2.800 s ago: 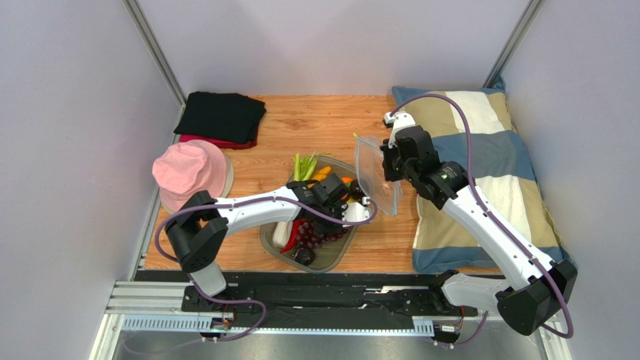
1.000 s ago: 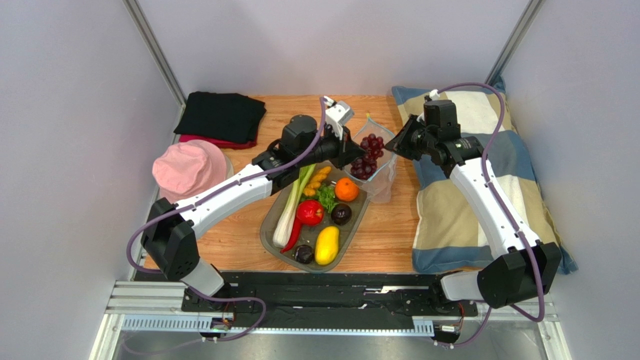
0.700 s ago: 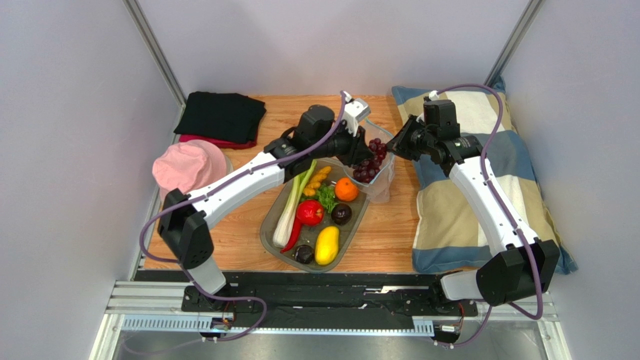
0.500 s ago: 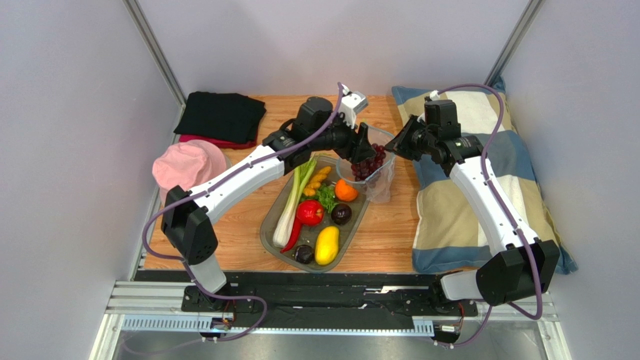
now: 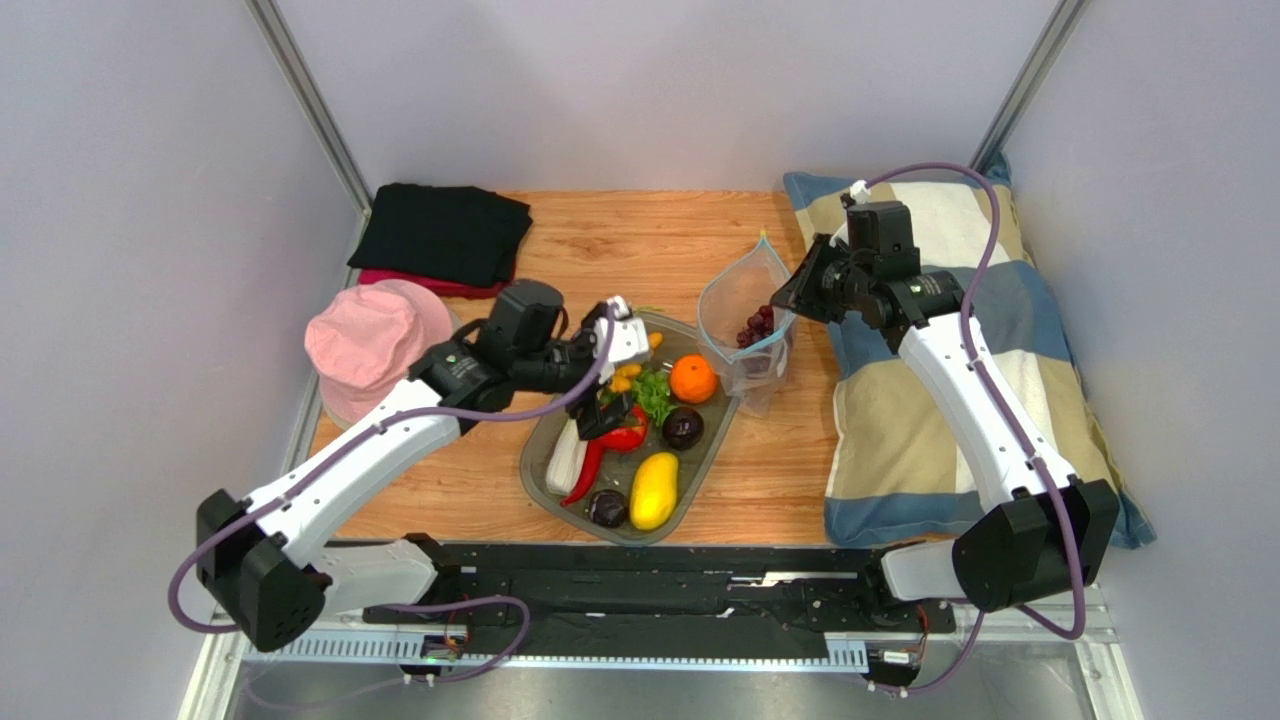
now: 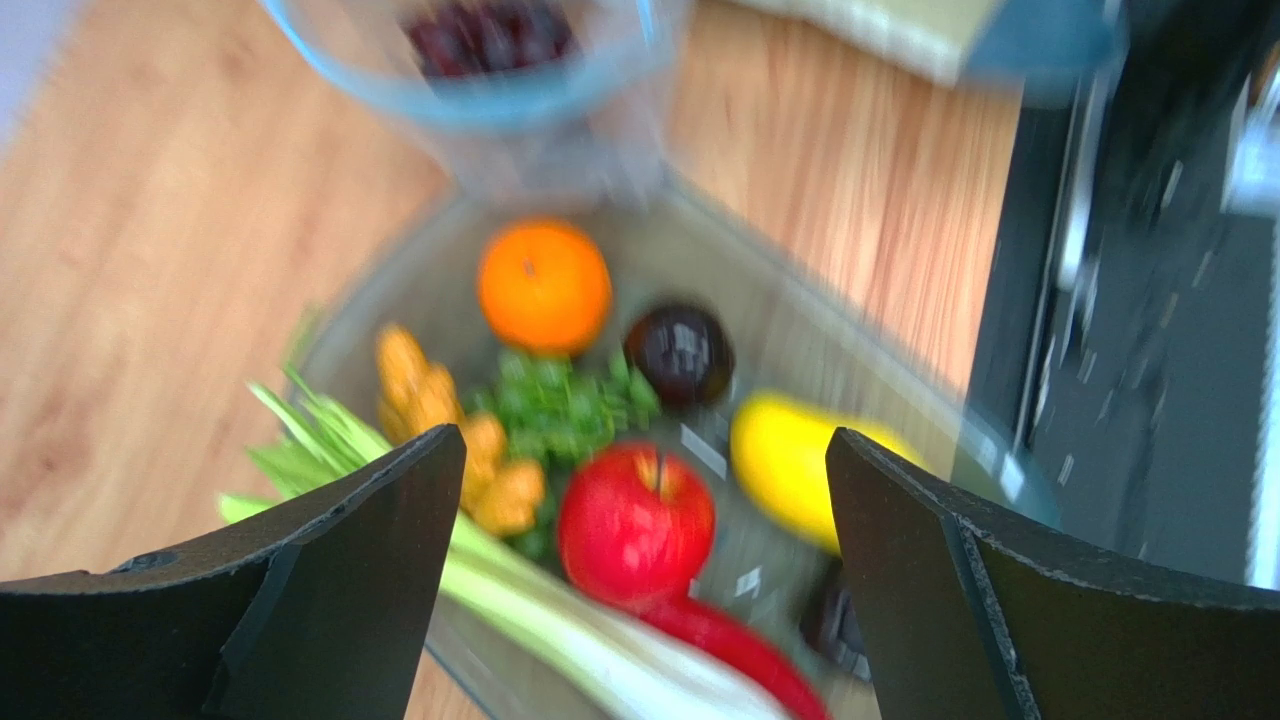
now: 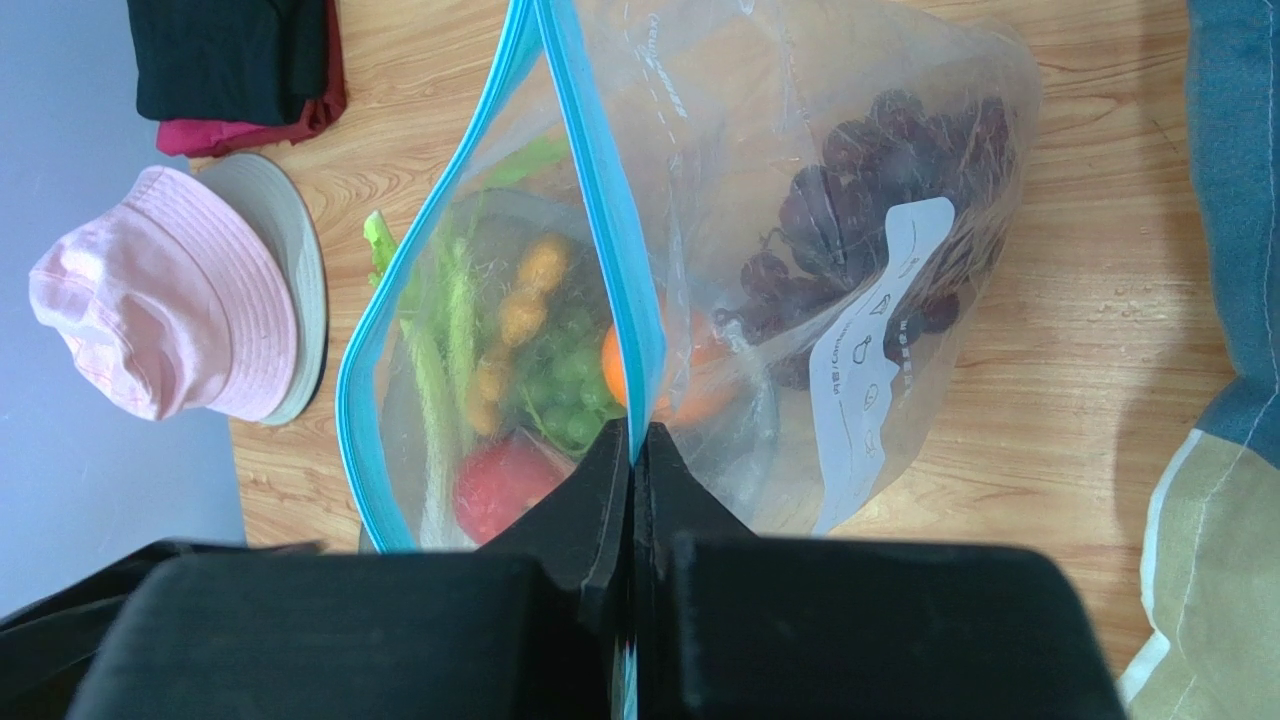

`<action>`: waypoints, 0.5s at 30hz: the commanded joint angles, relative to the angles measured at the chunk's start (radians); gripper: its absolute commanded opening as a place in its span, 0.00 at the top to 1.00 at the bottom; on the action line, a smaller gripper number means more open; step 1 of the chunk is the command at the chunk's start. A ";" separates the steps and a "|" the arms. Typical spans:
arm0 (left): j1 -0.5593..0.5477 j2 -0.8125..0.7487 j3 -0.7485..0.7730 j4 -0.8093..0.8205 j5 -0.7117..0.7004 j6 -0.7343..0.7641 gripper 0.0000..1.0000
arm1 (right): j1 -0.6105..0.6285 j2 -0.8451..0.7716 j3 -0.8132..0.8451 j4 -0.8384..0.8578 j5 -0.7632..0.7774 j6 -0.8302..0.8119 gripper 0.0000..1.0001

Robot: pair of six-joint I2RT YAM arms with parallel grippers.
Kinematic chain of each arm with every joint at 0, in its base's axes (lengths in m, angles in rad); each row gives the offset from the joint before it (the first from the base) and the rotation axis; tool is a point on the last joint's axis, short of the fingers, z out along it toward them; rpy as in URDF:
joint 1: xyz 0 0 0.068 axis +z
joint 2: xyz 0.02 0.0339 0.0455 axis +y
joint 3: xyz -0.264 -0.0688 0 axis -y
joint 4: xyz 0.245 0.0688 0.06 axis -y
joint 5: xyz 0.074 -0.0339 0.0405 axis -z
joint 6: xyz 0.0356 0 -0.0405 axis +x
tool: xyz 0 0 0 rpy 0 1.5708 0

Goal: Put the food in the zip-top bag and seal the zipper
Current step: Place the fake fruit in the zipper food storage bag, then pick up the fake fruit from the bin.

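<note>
The clear zip-top bag (image 5: pixel 747 323) stands open beside the tray, with purple grapes (image 5: pixel 759 321) inside it. My right gripper (image 7: pixel 631 435) is shut on the blue zipper (image 7: pixel 601 195) at the bag's right rim and holds the mouth up. My left gripper (image 6: pixel 639 495) hangs open and empty over the grey oval tray (image 5: pixel 529 474). Below it lie a red apple (image 6: pixel 636 525), orange (image 6: pixel 544 285), dark plum (image 6: pixel 679 353), yellow mango (image 6: pixel 789 458), leek (image 6: pixel 571 630), red chili (image 6: pixel 736 645), greens (image 6: pixel 564 408) and orange pieces (image 6: pixel 451 428).
A pink hat (image 5: pixel 376 342) lies left of the tray. Folded black cloth (image 5: pixel 443 233) over a red one sits at the back left. A striped pillow (image 5: pixel 962 375) fills the table's right side under the right arm.
My left gripper opened over the bag and let the grapes fall in, then swung back and down over the tray. The right gripper kept its hold on the bag's rim.
</note>
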 commanded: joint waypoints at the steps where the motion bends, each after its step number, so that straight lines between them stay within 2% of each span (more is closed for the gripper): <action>1: 0.002 0.076 -0.062 -0.109 0.000 0.278 0.01 | 0.002 -0.013 -0.003 0.009 -0.029 -0.048 1.00; 4: 0.002 0.132 -0.070 -0.101 -0.028 0.332 0.01 | 0.006 -0.008 -0.004 0.011 -0.034 -0.077 1.00; 15: -0.026 0.284 -0.143 0.080 -0.089 0.427 0.01 | 0.017 -0.009 0.005 0.011 -0.014 -0.121 1.00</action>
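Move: The red apple sits almost straight beneath my open left hand, about 16 cm down and 2 cm ahead. Near the same level, the green grapes are 4 cm to the apple's right and 4 cm farther out, the dark plum 9 cm to its right, and the yellow mango 9 cm nearer me and 5 cm to its right. From my right hand, the apple is some 20 cm left, 11 cm back and 17 cm below. I drop my empty left hand about 12 cm towards the apple in the tray, fast at first and then slower, with the fingers staying wide open fore and aft of it. On the way I tip them some 20 degrees steeper downward with a slight clockwise turn. My right hand stays put, still pinching the bag's rim. ##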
